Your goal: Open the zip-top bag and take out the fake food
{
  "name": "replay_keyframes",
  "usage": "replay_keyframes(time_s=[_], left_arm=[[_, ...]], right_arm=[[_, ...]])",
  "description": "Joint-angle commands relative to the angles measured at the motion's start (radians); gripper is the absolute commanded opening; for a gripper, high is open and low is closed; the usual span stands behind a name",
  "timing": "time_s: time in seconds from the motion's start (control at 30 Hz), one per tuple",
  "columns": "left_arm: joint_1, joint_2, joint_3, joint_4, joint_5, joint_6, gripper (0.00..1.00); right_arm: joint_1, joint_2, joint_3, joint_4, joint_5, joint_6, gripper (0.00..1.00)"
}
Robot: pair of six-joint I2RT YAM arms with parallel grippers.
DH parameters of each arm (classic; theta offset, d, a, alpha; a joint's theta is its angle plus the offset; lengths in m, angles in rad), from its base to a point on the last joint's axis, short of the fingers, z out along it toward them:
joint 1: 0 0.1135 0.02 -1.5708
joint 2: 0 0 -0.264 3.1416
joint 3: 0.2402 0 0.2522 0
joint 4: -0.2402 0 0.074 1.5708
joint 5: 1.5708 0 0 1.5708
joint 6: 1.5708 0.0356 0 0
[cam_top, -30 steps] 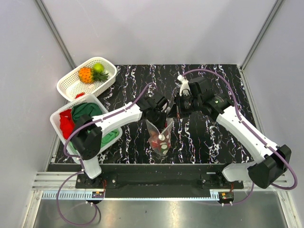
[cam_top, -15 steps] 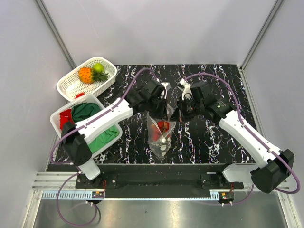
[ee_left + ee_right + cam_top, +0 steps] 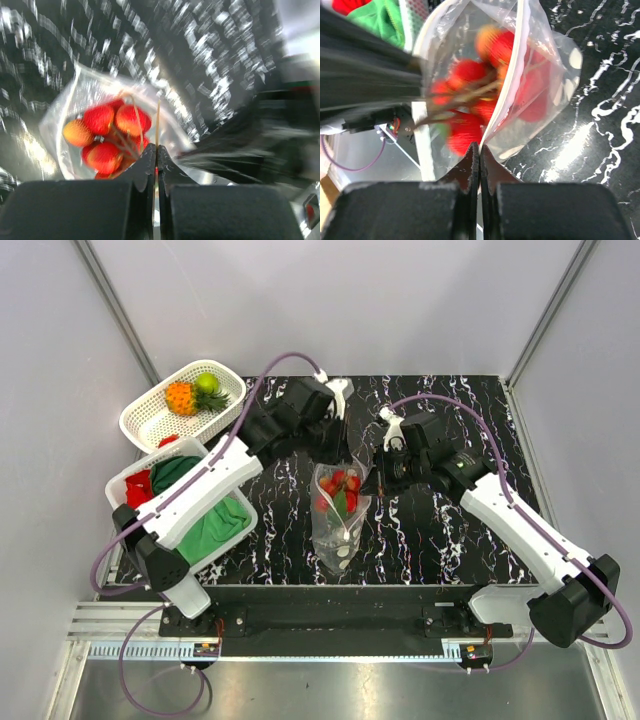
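The zip-top bag (image 3: 340, 535), clear with white dots, hangs between both grippers above the dark marbled table, its mouth pulled apart. Inside it sits the fake food (image 3: 338, 490), a cluster of red and orange fruits on brown stems. My left gripper (image 3: 336, 453) is shut on a thin stem of the fake food, and in the left wrist view the brown-orange stem is pinched at the left gripper (image 3: 156, 148), with the fake food (image 3: 112, 131) just beyond. My right gripper (image 3: 372, 478) is shut on the right rim. In the right wrist view the right gripper (image 3: 479, 146) pinches the bag (image 3: 550, 100) over the fake food (image 3: 470, 75).
A white perforated basket (image 3: 150, 425) at the back left holds an orange bumpy fruit (image 3: 180, 397) and a green one (image 3: 207, 383). A white bin (image 3: 125, 480) with green cloth (image 3: 205, 520) and red cloth (image 3: 140, 495) stands by the table's left edge.
My left gripper has closed on a thin stem of the fake food and its arm has swung back and up. The bag's mouth has spread open, showing the red fruits. The right gripper kept its hold.
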Motion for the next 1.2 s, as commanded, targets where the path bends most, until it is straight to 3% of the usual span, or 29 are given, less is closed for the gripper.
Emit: replay_keyframes(time_s=[0.0, 0.17, 0.43, 0.67, 0.83, 0.97, 1.17], left_arm=[[0.010, -0.066, 0.148, 0.054, 0.040, 0.059, 0.00], [0.010, -0.074, 0.218, 0.059, 0.199, 0.122, 0.00], [0.042, -0.118, 0.326, 0.091, 0.262, 0.170, 0.00], [0.152, -0.120, 0.242, 0.318, 0.391, -0.124, 0.00], [0.162, -0.068, 0.225, 0.361, 0.266, -0.208, 0.00], [0.165, -0.004, 0.266, 0.332, 0.143, -0.173, 0.00], [0.168, 0.079, 0.330, 0.344, 0.144, -0.227, 0.00]], right_arm=[[0.003, -0.009, -0.006, 0.019, 0.057, -0.005, 0.00], [0.002, -0.002, 0.013, -0.002, 0.163, 0.039, 0.00], [-0.009, 0.015, 0.046, -0.062, 0.338, 0.081, 0.00], [-0.009, 0.047, 0.174, -0.041, 0.266, 0.041, 0.00], [-0.003, 0.062, 0.254, -0.013, 0.209, 0.024, 0.00], [-0.001, 0.047, 0.261, 0.045, 0.163, 0.028, 0.00], [0.003, 0.062, 0.237, 0.114, 0.014, 0.088, 0.00]])
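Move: The left fingers are already shut on what looks like a thin stem of the strawberry bunch, whose middle hangs about 12 cm below them and roughly 2 cm farther out, 1 cm to their left. The closed right fingers on the bag rim are some 7 cm right of the left hand, 6 cm back and 5 cm lower; the bag's body hangs about 4 cm back, 2 cm left and 18 cm down. From the right hand, the bunch lies roughly 8 cm left, 3 cm ahead and 6 cm below. Still pinching the strawberries' stem, the left hand hauls straight up about 18 cm, its fingers swinging up some 25 degrees towards level, then pushes forward roughly 7 cm while sinking 5. The right hand keeps its pinch on the bag rim, first giving a little forward, right and down with a slight clockwise turn, then rising some 10 cm and easing back left. ##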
